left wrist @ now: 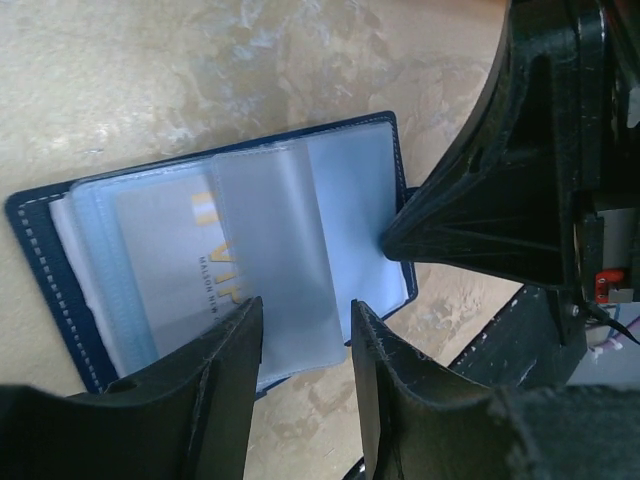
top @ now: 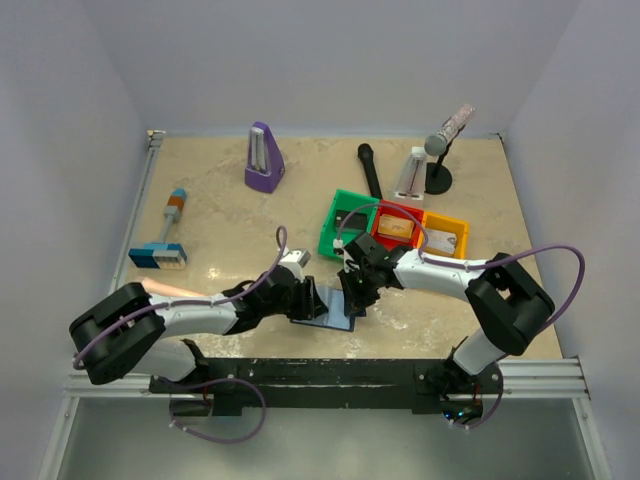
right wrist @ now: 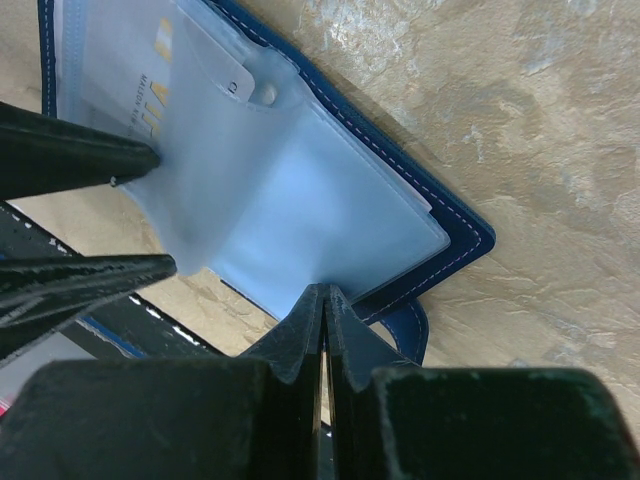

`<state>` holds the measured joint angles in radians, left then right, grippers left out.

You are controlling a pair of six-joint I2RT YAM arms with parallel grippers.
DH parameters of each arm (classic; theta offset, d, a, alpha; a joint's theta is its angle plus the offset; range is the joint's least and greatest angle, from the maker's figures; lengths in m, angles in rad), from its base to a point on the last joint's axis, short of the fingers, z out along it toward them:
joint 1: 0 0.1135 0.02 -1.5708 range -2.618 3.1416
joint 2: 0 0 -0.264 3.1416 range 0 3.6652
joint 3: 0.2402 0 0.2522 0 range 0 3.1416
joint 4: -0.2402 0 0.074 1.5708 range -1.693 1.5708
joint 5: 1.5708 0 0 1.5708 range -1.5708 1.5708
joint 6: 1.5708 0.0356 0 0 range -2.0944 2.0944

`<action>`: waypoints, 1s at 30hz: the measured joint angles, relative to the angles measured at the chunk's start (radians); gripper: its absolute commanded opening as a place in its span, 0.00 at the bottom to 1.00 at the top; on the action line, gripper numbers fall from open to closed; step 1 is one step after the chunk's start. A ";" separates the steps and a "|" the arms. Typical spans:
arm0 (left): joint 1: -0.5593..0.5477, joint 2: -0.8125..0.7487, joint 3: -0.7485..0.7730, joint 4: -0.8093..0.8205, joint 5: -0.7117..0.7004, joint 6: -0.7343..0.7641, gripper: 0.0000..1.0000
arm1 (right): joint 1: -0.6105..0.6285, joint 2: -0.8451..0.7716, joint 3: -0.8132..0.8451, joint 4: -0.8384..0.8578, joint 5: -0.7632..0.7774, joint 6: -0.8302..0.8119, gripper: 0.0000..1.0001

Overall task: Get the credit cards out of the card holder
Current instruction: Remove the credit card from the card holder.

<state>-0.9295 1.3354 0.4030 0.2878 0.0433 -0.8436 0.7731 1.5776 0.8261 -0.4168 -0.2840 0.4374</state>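
Note:
The dark navy card holder (top: 335, 315) lies open on the table between both arms, its pale blue plastic sleeves (left wrist: 350, 200) showing. A pale credit card (left wrist: 185, 260) with gold lettering sits inside a sleeve on the left half; it also shows in the right wrist view as the credit card (right wrist: 150, 60). My left gripper (left wrist: 305, 335) is open, its two fingers straddling a loose translucent sleeve flap (left wrist: 270, 240) without closing on it. My right gripper (right wrist: 325, 298) is shut, its tips pressed down on the holder's (right wrist: 440, 255) right edge.
Green (top: 340, 222), red (top: 395, 225) and yellow (top: 447, 237) bins stand just behind the right arm. Farther back are a purple metronome (top: 263, 158), a black microphone (top: 370, 170) and a microphone stand (top: 438, 160). A blue-white tool (top: 158, 255) lies at left. A black rail (top: 330, 372) runs along the near edge.

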 measured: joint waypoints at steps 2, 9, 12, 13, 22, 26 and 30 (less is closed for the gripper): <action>0.000 0.023 0.006 0.020 0.028 0.002 0.46 | 0.000 0.000 0.000 0.000 0.000 0.000 0.06; 0.000 0.071 0.016 0.072 0.104 0.019 0.46 | 0.000 0.000 -0.001 0.002 0.000 0.007 0.13; 0.000 0.092 0.017 0.100 0.136 0.023 0.46 | 0.000 0.000 -0.002 0.004 -0.002 0.011 0.18; 0.000 0.098 0.017 0.105 0.143 0.025 0.46 | 0.000 0.000 -0.002 0.005 -0.003 0.013 0.20; -0.006 0.172 0.082 0.124 0.204 0.044 0.46 | -0.003 -0.010 -0.008 0.014 -0.019 0.027 0.36; -0.010 0.190 0.100 0.125 0.223 0.052 0.46 | -0.009 -0.039 -0.023 0.013 0.000 0.028 0.41; -0.013 0.199 0.117 0.127 0.230 0.053 0.47 | -0.014 -0.069 -0.034 0.003 0.033 0.030 0.44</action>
<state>-0.9421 1.5345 0.5201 0.4149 0.2733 -0.7906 0.7586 1.5082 0.7925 -0.4133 -0.2512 0.4671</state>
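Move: The raised edge of the clear sleeve stands right beside the left fingertips, about 1 cm to their right and 1 cm below. The credit card in that sleeve lies some 3 cm left, 1 cm ahead and 2 cm below; the holder's right half is about 4 cm right and 1 cm ahead, and the green tray some 18 cm ahead and 6 cm right. From the right hand the sleeve edge is about 5 cm left and 2 cm ahead. Bring the left gripper about 5 cm to the right across the open card holder, easing slightly back at first, its half-open fingertips pushing the clear sleeve edge towards the right gripper while the hand turns some 15 degrees clockwise. Keep the right gripper down at the holder's near right corner, spread its almost shut fingers to nearly half open, then raise it about 1 cm. ##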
